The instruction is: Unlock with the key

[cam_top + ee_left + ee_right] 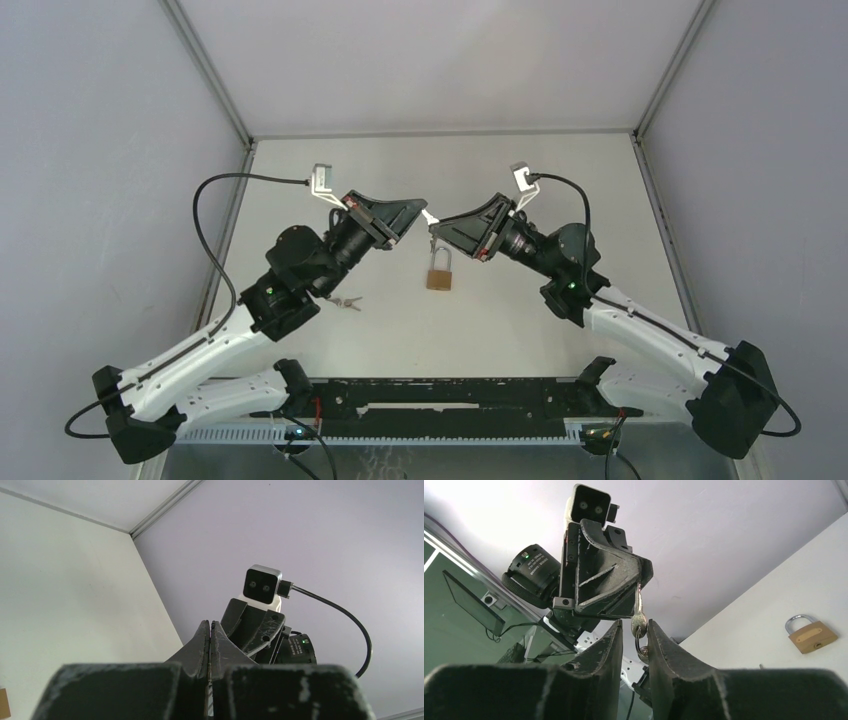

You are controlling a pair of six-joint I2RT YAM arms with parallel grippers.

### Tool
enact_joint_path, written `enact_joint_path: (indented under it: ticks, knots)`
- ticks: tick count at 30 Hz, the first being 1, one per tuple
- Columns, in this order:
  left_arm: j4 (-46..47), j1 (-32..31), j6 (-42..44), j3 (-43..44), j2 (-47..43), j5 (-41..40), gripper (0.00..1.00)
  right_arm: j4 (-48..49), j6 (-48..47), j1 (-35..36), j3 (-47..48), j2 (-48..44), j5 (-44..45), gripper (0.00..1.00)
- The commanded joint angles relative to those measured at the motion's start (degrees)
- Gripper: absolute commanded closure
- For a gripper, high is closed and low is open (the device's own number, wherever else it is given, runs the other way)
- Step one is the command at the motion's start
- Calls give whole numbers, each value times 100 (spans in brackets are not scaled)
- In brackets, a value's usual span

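A brass padlock (439, 272) lies flat on the white table, shackle closed; it also shows in the right wrist view (811, 636). My left gripper (418, 212) is held in the air above it and is shut on a silver key (639, 617), which hangs down from its tips with a key ring (640, 647) below. In the left wrist view my left gripper (210, 625) shows its fingers pressed together. My right gripper (440, 228) faces it tip to tip. My right gripper (634, 625) is open, its fingers on either side of the key's head and ring.
A second small bunch of keys (345, 302) lies on the table by the left arm. Grey walls enclose the table at the back and both sides. The black base rail (450, 405) runs along the near edge.
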Motion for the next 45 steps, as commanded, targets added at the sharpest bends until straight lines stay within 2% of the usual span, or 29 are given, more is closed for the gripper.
enact_joint_path:
  ticks: [1,7,21,38,45]
  knots:
    - [287,-19,-69,-58,-110,-120,100,133,33,43,240,37,108,71]
    - [311,-19,-73,-104,-111,-127,100,109,38,45,240,46,176,78]
    - [380,-19,-126,-192,-151,-123,100,-58,29,47,442,169,204,78]
    - [436,-20,-183,-418,-370,-224,100,-285,127,27,530,208,319,100]
    - [446,-25,-278,-618,-530,-246,100,-587,143,-19,601,173,409,100]
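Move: The key's head, held out by the left fingers, is about 2 cm ahead of the right hand and 1 cm to its left, about level, and some 2 cm back, 1 cm right and 1 cm below the left hand. From the right hand the padlock lies far below on the table, roughly 18 cm ahead and 2 cm to the right; the spare keys lie down there too, about 10 cm ahead and 18 cm to the left. The key's head is taken between the right fingertips: the right hand eases forward about 1.5 cm, drifting slightly left and down, while its part-open fingers close almost fully and pinch the key at its head and ring. The left fingers stay shut on the other end of the key as that hand shifts about 1.5 cm to its left. ##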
